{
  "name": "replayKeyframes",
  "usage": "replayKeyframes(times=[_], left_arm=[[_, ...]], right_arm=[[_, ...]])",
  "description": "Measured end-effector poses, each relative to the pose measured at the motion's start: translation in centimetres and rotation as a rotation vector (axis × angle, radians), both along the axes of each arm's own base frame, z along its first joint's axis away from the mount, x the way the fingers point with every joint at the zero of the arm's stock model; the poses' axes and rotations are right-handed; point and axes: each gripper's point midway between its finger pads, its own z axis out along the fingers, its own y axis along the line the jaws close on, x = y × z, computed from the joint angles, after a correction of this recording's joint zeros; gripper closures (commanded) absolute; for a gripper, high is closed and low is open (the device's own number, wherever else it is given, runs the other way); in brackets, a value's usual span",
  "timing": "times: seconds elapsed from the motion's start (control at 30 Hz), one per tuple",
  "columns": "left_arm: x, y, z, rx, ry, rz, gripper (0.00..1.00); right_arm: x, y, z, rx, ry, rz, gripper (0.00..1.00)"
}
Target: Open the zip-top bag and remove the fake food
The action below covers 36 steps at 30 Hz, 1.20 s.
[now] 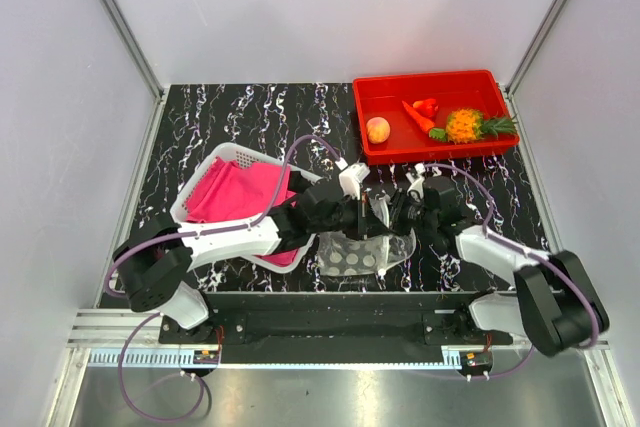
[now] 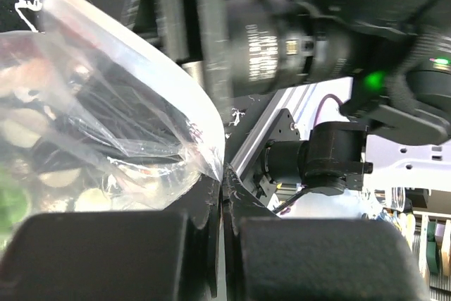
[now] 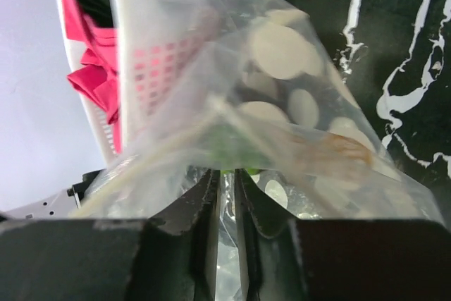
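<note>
The zip-top bag (image 1: 362,250), clear with pale dots, lies near the front edge between my two grippers. My left gripper (image 1: 364,217) is shut on a bag edge; in the left wrist view (image 2: 223,177) the film comes out of the closed jaws. My right gripper (image 1: 399,211) is nearly shut at the bag (image 3: 282,103), with a small gap between its jaws (image 3: 225,177). A green shape (image 3: 232,149) and a brownish-orange one (image 3: 338,147) show through the plastic. Fake food lies in the red tray (image 1: 372,150): a peach fruit (image 1: 378,129), a red piece (image 1: 428,105), a carrot-like piece (image 1: 416,117) and a pineapple (image 1: 468,125).
A white mesh basket (image 1: 232,158) with pink cloth (image 1: 235,194) stands left of the bag, under my left arm. It also shows in the right wrist view (image 3: 91,96). Grey walls enclose the black marbled table (image 1: 250,117).
</note>
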Motion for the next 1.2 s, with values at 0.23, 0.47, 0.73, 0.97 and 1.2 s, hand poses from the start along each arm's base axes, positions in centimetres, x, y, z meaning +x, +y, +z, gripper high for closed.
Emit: replayKeyframes(times=[0.23, 0.47, 0.73, 0.97, 1.2], left_arm=[[-0.3, 0.2, 0.6, -0.007, -0.01, -0.009, 1.0], [-0.9, 0.4, 0.5, 0.004, -0.002, -0.033, 1.0], [-0.8, -0.8, 1.8, -0.025, -0.011, -0.057, 1.0], [-0.9, -1.2, 0.7, -0.01, 0.001, -0.065, 1.0], [-1.1, -1.1, 0.0, -0.009, 0.004, -0.07, 1.0]], right_arm=[[-0.5, -1.0, 2.7, -0.019, -0.085, -0.018, 0.47], [-1.0, -0.6, 1.7, -0.018, -0.068, 0.029, 0.39], [-1.5, 0.4, -0.1, 0.036, -0.008, 0.082, 0.28], [-2.1, 0.3, -2.6, 0.003, 0.052, 0.109, 0.1], [-2.9, 0.7, -3.6, 0.014, 0.056, 0.159, 0.01]])
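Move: The eggplant still lies in the bag about 6 cm below the right hand, some 4 cm to its left and 1 cm back. The bag rim pinched by the left fingers stands roughly 5 cm back from the right hand and 7 cm above it, about level sideways; the white basket's middle is some 34 cm left and 1 cm ahead. From the left hand the eggplant lies about 5 cm ahead, 4 cm left and 13 cm below. For the eggplant in the bag, the right hand first lifts about 3 cm, then sinks some 6 cm and draws back nearly 3 cm, turning slightly counter-clockwise. Its nearly shut fingers spread almost fully, to stand either side of the eggplant, without closing on it. The left hand keeps its pinch on the rim, easing about 1 cm back and right, with a small rise and return. ##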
